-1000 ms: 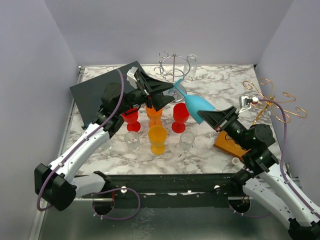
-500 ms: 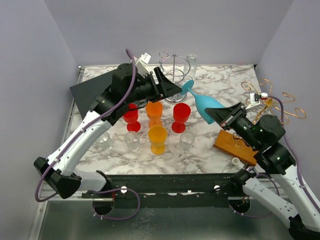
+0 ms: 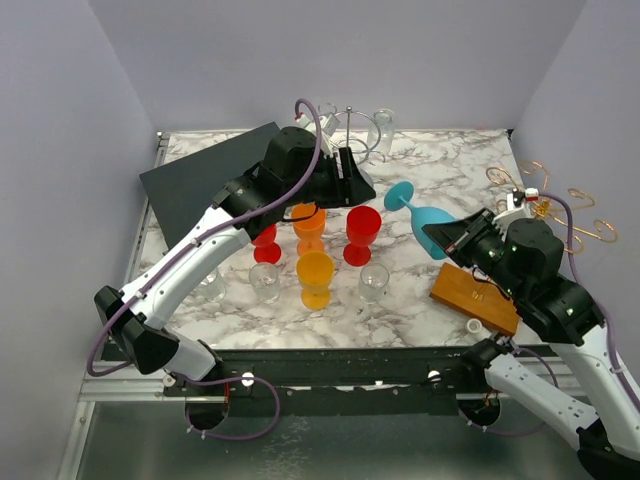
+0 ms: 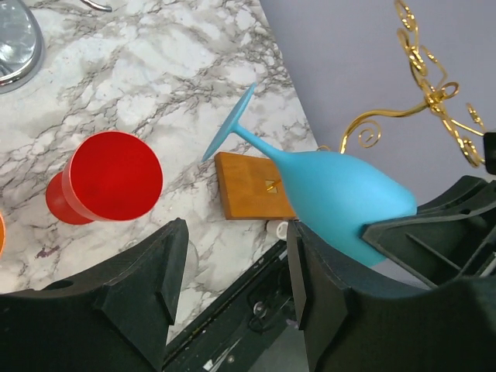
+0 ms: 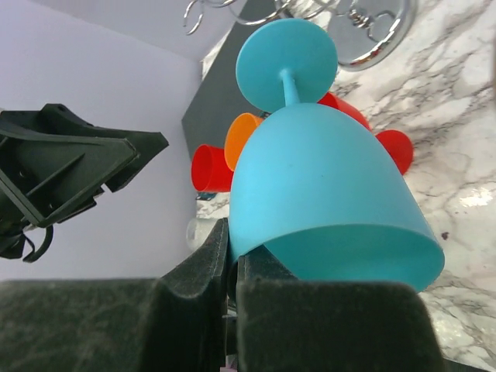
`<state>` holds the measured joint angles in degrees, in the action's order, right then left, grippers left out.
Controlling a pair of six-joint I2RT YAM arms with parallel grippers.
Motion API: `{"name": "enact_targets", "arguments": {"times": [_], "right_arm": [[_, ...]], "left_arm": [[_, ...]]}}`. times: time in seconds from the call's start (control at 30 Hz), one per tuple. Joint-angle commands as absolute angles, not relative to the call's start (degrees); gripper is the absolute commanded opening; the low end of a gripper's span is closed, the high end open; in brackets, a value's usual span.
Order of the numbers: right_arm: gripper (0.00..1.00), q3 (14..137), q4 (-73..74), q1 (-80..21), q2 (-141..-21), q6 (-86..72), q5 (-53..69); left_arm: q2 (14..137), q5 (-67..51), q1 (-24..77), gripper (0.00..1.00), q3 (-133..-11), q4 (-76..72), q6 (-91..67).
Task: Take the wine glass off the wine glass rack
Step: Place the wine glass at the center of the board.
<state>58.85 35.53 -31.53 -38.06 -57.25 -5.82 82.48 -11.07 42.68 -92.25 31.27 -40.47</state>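
My right gripper is shut on the rim of a blue wine glass, one finger inside the bowl and one outside. The glass is held in the air on its side, foot pointing towards the table's middle. It fills the right wrist view, above that gripper. The gold wire wine glass rack stands at the right on a wooden base. My left gripper hovers left of the glass, open and holding nothing. Its wrist view shows its gripper, the glass and the rack.
A silver wire rack holding a clear glass stands at the back centre. Red goblets, orange goblets and small clear glasses cluster mid-table. A black mat lies at the back left.
The right gripper has carried the blue glass to the right and nearer to me. The left gripper has sunk and swung right, and its jaws have narrowed somewhat.
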Motion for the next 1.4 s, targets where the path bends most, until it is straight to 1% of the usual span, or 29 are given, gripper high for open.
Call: {"name": "enact_targets", "arguments": {"times": [0.0, 0.17, 0.47, 0.77, 0.9, 1.17, 1.37], "right_arm": [[0.01, 62.46, 42.87, -31.46, -37.63, -55.63, -12.37], [0.01, 63.91, 47.25, -31.45, -40.43, -54.86, -13.79], [0.01, 62.43, 52.65, -31.46, -43.73, -54.49, -13.74], [0.01, 60.39, 51.24, -31.45, -48.54, -52.15, -8.09], [0.0, 59.24, 50.76, -31.45, -48.94, -52.34, -7.38], [0.01, 61.4, 52.77, -31.46, -47.95, -53.28, -6.67], [0.01, 62.63, 53.63, -31.46, -45.81, -57.76, -5.79]], "left_arm": [[83.9, -9.04, 43.58, 0.59, -94.2, 32.5, -37.91], [84.69, -9.22, 43.87, 0.59, -94.55, 32.52, -37.53], [84.9, -10.34, 43.86, 0.59, -93.83, 32.58, -36.76], [85.36, -11.28, 43.87, 0.59, -93.25, 32.51, -36.57], [85.87, -13.4, 43.93, 0.59, -92.66, 32.36, -36.28], [85.09, -15.32, 48.16, 0.6, -87.72, 24.91, -35.11], [81.6, -8.56, 53.68, 0.6, -80.95, 16.73, -32.12]]}}
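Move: About 11 cm to the left hand's right, 3 cm back and 3 cm lower is the middle of the blue wine glass, already pinched by the right hand, from which it lies some 5 cm ahead and 5 cm left, about level. Under the left hand, roughly 28 cm down, stands a red glass 2 cm farther out; a clear glass is 7 cm back and 4 cm right, 29 cm down. The wooden block lies 10 cm right of the right hand and 1 cm back, 32 cm down. Keeping its pinch on the rim of the blue glass, the right hand lowers about 4 cm, drifting slightly right and forward while its left side rolls down some 15 degrees. The left hand sinks 2 cm and waits, then sweeps right, back and further down towards the glass's base and stem, turning clockwise about 10 degrees, its fingers staying open short of the glass. ##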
